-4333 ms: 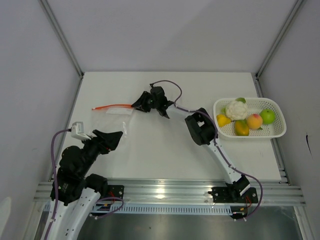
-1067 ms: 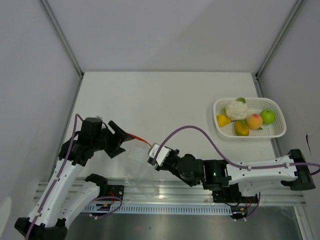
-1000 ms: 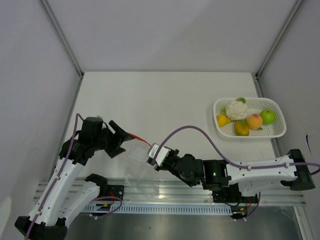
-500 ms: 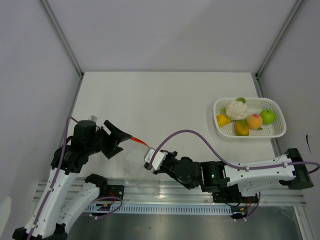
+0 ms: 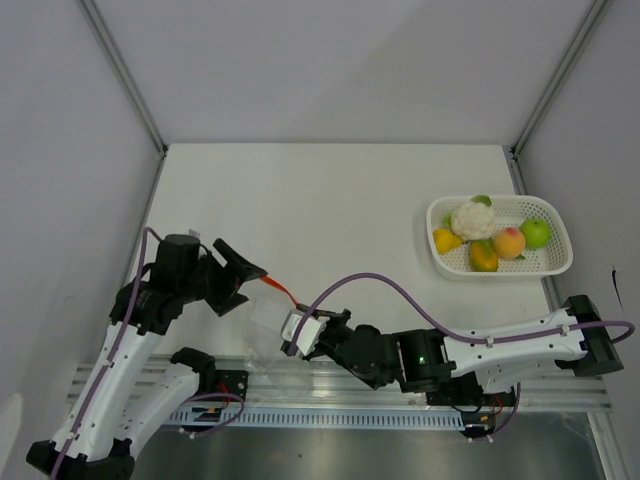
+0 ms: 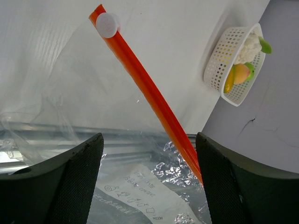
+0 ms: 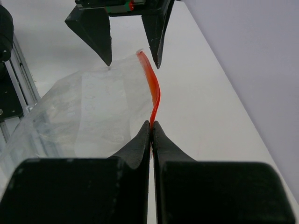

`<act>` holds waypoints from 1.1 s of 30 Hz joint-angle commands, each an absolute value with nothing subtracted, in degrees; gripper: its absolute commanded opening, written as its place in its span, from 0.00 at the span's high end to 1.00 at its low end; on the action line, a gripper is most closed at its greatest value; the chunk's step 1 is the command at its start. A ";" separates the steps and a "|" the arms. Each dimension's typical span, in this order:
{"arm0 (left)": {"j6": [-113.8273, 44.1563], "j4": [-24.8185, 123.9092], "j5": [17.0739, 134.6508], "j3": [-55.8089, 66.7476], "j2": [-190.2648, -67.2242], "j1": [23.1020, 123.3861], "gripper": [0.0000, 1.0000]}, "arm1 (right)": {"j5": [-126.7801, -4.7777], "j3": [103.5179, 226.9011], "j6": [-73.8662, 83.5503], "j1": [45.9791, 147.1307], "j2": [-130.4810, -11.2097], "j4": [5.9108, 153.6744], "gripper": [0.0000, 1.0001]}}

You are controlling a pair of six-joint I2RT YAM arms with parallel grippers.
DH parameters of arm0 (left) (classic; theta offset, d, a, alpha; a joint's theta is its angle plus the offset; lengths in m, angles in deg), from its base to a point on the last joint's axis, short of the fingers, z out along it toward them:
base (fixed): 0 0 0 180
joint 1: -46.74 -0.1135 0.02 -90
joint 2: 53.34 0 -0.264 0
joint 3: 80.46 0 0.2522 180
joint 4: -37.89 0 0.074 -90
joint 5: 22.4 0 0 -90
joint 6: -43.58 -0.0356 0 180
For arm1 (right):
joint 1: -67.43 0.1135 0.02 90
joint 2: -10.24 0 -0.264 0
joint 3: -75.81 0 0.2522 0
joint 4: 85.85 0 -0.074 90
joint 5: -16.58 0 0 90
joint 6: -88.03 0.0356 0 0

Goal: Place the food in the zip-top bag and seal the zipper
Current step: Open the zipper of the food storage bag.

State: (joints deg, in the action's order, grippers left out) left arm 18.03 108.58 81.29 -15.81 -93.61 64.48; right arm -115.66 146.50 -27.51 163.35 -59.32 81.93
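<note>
The clear zip-top bag [image 5: 262,325] hangs at the table's near edge between both grippers. Its orange-red zipper [image 5: 280,290] runs diagonally through the left wrist view [image 6: 154,100], with a white slider [image 6: 108,24] at the far end. My right gripper [image 5: 298,310] is shut on the zipper [image 7: 154,95], pinching one end. My left gripper [image 5: 248,284] is open, its fingers [image 6: 70,186] astride the bag's other end without touching it. The food lies in the basket: cauliflower [image 5: 472,219], green apple [image 5: 536,233], peach [image 5: 509,242], and yellow and orange fruits [image 5: 446,240].
The white mesh basket [image 5: 500,272] stands at the right edge of the table and shows in the left wrist view [image 6: 219,60]. An aluminium rail [image 5: 330,380] runs along the near edge under the bag. The right arm's purple cable [image 5: 370,278] loops above the table.
The bag has been carried from the far left of the table to the near edge. In the last second my right gripper has drawn the zipper end slightly left and nearer; the left gripper stays open.
</note>
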 commanded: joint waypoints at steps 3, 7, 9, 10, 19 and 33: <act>16.17 107.72 82.63 -14.41 -95.35 64.76 0.18 | -117.80 149.69 -29.83 165.25 -59.64 83.55 1.00; 15.02 107.64 82.81 -15.02 -95.53 64.68 0.23 | -118.42 150.22 -30.97 166.13 -59.90 83.64 1.00; 14.85 107.64 82.98 -15.46 -94.91 64.76 0.29 | -118.68 150.48 -31.33 166.30 -60.08 83.55 1.00; 14.67 107.11 83.07 -15.55 -94.65 64.76 0.32 | -118.68 150.48 -31.50 166.22 -60.16 83.64 1.00; 13.61 105.00 83.95 -18.36 -91.75 64.76 0.80 | -119.83 151.19 -31.33 166.22 -61.48 83.55 1.00; 2.64 90.70 87.37 -21.44 -86.65 64.76 0.99 | -119.13 156.19 -10.17 164.20 -63.07 72.40 0.40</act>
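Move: Just between the open left fingers, about 1 cm to the right of and below the hand point, runs the red zipper strip. Its end with the white slider is some 4 cm ahead and 1 cm left of the left hand, while the printed label hangs about 5 cm back, 3 cm right and 5 cm down. From the right hand, already holding the strip's other end, the spot to grip is roughly 7 cm ahead, 9 cm left and 6 cm lower. Closing from wide open to shut, the left fingers pinch the zipper strip just short of its slider end, the hand staying within about 1 cm; it then tips its fingers up some 10 degrees and turns slightly clockwise. The right hand eases back about 1 cm, keeping its pinch until the left is shut, then opens about halfway and lets the strip go, shifting slightly left. ##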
